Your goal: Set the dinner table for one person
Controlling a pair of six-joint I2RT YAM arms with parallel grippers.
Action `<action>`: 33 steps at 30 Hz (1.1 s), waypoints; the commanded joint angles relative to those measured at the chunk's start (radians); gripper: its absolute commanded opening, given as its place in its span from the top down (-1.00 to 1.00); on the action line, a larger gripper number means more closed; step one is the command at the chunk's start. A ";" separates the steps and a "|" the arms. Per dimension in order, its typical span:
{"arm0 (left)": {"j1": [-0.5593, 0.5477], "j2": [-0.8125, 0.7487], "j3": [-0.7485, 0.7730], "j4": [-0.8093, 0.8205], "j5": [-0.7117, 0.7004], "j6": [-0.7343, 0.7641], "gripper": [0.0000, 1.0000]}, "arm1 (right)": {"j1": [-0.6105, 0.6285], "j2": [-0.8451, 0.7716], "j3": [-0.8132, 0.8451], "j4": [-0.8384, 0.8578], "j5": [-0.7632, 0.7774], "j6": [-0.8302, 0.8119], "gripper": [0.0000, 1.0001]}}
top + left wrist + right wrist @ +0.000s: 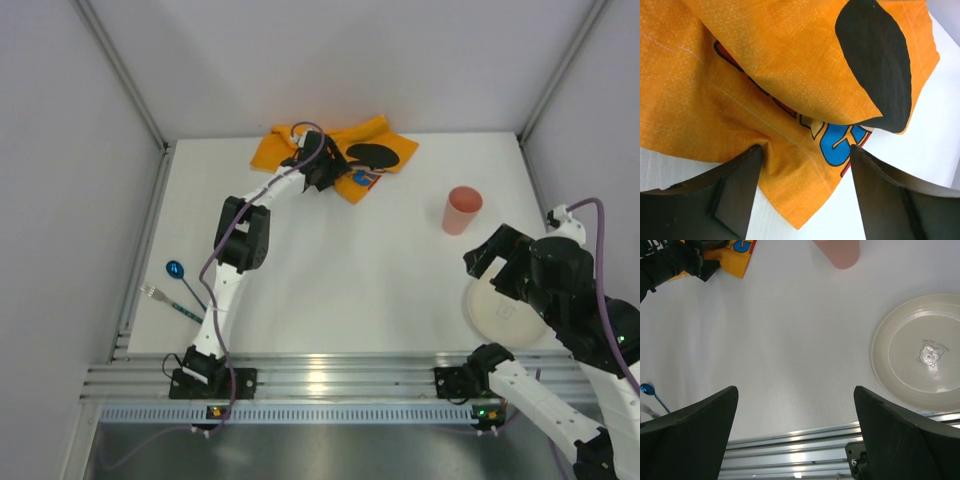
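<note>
The white dinner table point(340, 270) fills the top view. At its far edge lies a crumpled orange cartoon placemat point(275, 150), folded over itself. My left gripper point(322, 172) is down on the placemat's near corner. In the left wrist view the left gripper point(806, 150) stands open astride that corner of the placemat point(790, 190), its left finger point(740, 185) pressing into the cloth. My right gripper point(490, 265) hovers open over the table's right side, beside a cream plate point(500, 310); the right gripper point(795, 388) has nothing between its fingers.
A pink cup point(462, 210) stands upright behind the plate point(920, 355). A blue spoon point(176, 268) and a fork point(150, 292) lie near the left edge. Grey walls close in three sides, and an aluminium rail point(330, 380) runs along the near edge.
</note>
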 commanded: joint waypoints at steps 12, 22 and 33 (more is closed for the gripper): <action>-0.010 0.139 0.109 -0.045 0.200 0.023 1.00 | -0.004 0.108 0.011 0.106 -0.021 -0.077 -1.00; 0.045 -0.230 -0.171 -0.339 0.226 0.411 1.00 | -0.006 0.424 0.060 0.465 -0.240 -0.240 -0.99; 0.114 -0.671 -0.811 -0.559 0.013 0.644 1.00 | -0.004 0.998 0.194 0.692 -0.493 -0.203 -0.95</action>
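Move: The left hand is low over the orange napkin, the cloth about 2 cm under its open fingers; the napkin's middle lies some 8 cm ahead and 1 cm left. From there the pink cup stands roughly 12 cm back and 28 cm right. From the high right hand, the napkin's middle is about 50 cm ahead, 29 cm left and 26 cm below, the cup some 31 cm ahead and 3 cm right, and the plate about 4 cm ahead and 10 cm right, both well below. Dipping about 2 cm and easing slightly right, the left fingers shut and pinch the near part of the napkin, then drag it back and left, some 20 cm each way, low over the table, the hand tipping downward and swinging clockwise. The open right hand speeds forward and left, descending late, towards the napkin while turning about 25 degrees counter-clockwise. ##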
